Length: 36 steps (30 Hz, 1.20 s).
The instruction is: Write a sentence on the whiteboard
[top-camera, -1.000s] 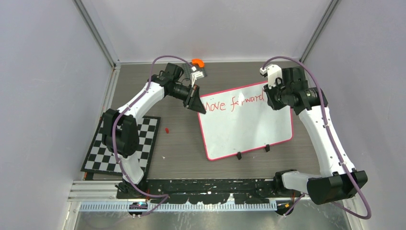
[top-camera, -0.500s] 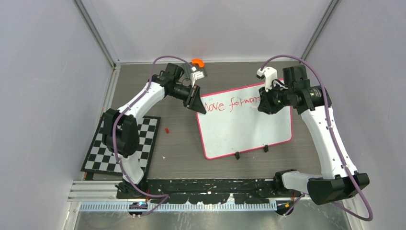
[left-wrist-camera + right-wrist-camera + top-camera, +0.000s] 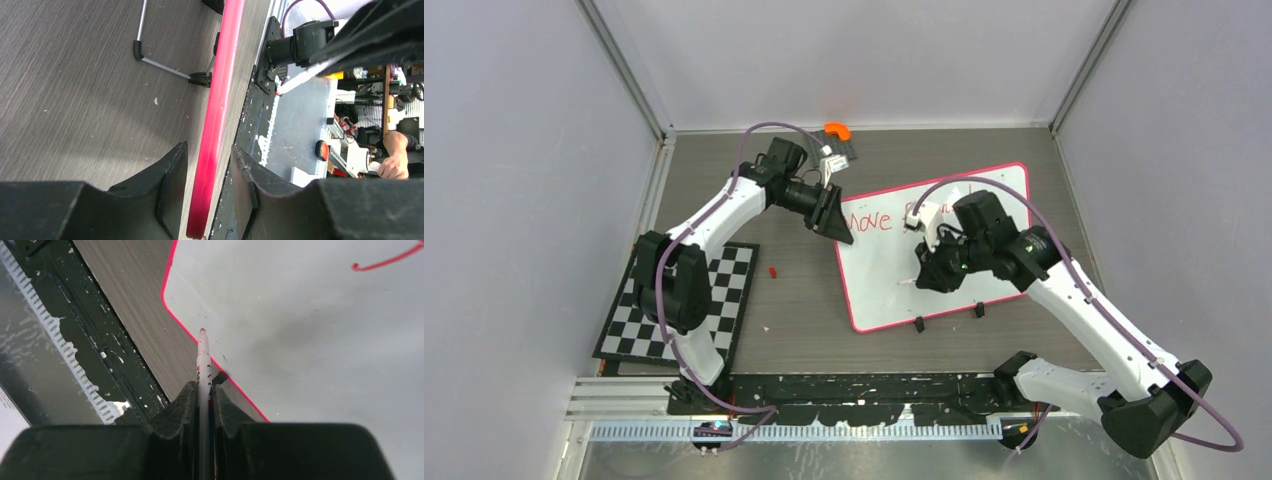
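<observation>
The whiteboard [image 3: 874,288] stands propped up at centre right, pink-rimmed. Of the sentence [image 3: 870,221] only a red "Move" and part of "forward" show near the top left corner; my right arm covers the rest. My left gripper [image 3: 843,233] sits at that corner. In the left wrist view its fingers [image 3: 172,185] stand open astride the pink rim [image 3: 216,125], with a gap on each side. My right gripper [image 3: 927,272] hovers over the board's middle-left, shut on a white marker [image 3: 202,357]. The marker's red tip points toward the board's left edge. A red stroke [image 3: 385,261] shows at the top right.
A checkerboard mat [image 3: 679,300] lies at the left near my left arm's base. A small red piece [image 3: 772,271] rests on the table between mat and board. An orange part [image 3: 837,131] and a grey plate [image 3: 848,150] sit at the back. Two black clips [image 3: 921,324] line the board's near edge.
My right arm swung from the board's far right corner down to its middle-left, carrying the marker. My left gripper's jaws parted off the rim.
</observation>
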### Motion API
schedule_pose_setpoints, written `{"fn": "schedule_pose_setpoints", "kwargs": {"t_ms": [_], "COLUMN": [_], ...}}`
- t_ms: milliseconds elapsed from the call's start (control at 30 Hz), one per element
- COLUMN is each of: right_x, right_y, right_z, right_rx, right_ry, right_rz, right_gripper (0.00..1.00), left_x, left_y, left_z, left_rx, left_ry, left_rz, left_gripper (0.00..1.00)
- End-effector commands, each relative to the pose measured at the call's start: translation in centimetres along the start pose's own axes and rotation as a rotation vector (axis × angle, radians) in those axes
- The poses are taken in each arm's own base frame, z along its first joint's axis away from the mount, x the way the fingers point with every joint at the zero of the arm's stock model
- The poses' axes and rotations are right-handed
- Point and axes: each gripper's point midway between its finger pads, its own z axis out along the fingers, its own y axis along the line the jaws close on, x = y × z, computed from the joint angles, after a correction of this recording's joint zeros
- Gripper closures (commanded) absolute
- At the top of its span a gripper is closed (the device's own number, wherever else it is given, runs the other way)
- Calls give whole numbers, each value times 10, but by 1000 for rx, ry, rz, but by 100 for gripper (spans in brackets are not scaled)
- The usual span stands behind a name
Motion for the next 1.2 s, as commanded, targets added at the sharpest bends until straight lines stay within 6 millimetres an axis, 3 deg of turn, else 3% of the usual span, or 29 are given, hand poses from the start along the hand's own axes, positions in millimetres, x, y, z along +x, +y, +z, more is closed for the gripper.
{"fn": "schedule_pose_setpoints", "kwargs": {"t_ms": [0,167,467,733,1167], "right_x": [-21,-28,-57,-47,-42], "right_y": [8,14,18,30,26], "right_z": [13,27,48,49,58], "right_rx": [28,61,109,57,94], "right_ry": [-104,-136,-217,-249,-224], "right_rz": [-69,-172,-292,-311,-336], "right_gripper": [100,100,100,100,100], "left_x": [-9,-8,-1,1,3], "left_y": [-11,-9,-3,1,7], "left_z": [-6,0,7,11,15], "left_rx": [9,32,28,16,3], "left_ry": [-43,-61,-57,-54,-45], "left_rz": [36,0,-28,-41,-54], "left_gripper": [63,67,84,100,100]}}
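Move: Under the word "Move", the blank start of the next line lies about 12 cm left of the right hand, 2 cm ahead and 8 cm below. From that hand, "Move" stands some 12 cm left and 11 cm ahead, and "forward" about 14 cm ahead and 3 cm right. The near board foot is 9 cm back and 2 cm left. The whiteboard's left edge lies right between the left hand's open fingers; "Move" is 5 cm right and 4 cm ahead of them. Sweeping left over the blank lower board, the right hand carries the marker, still pinched, about 6.5 cm towards the left margin and sinks some 2 cm, leaning the marker tip outward and flatter by nearly 20 degrees. Meanwhile the left hand sinks about 1 cm, closes its half-open fingers onto the board's left edge and then holds there. ##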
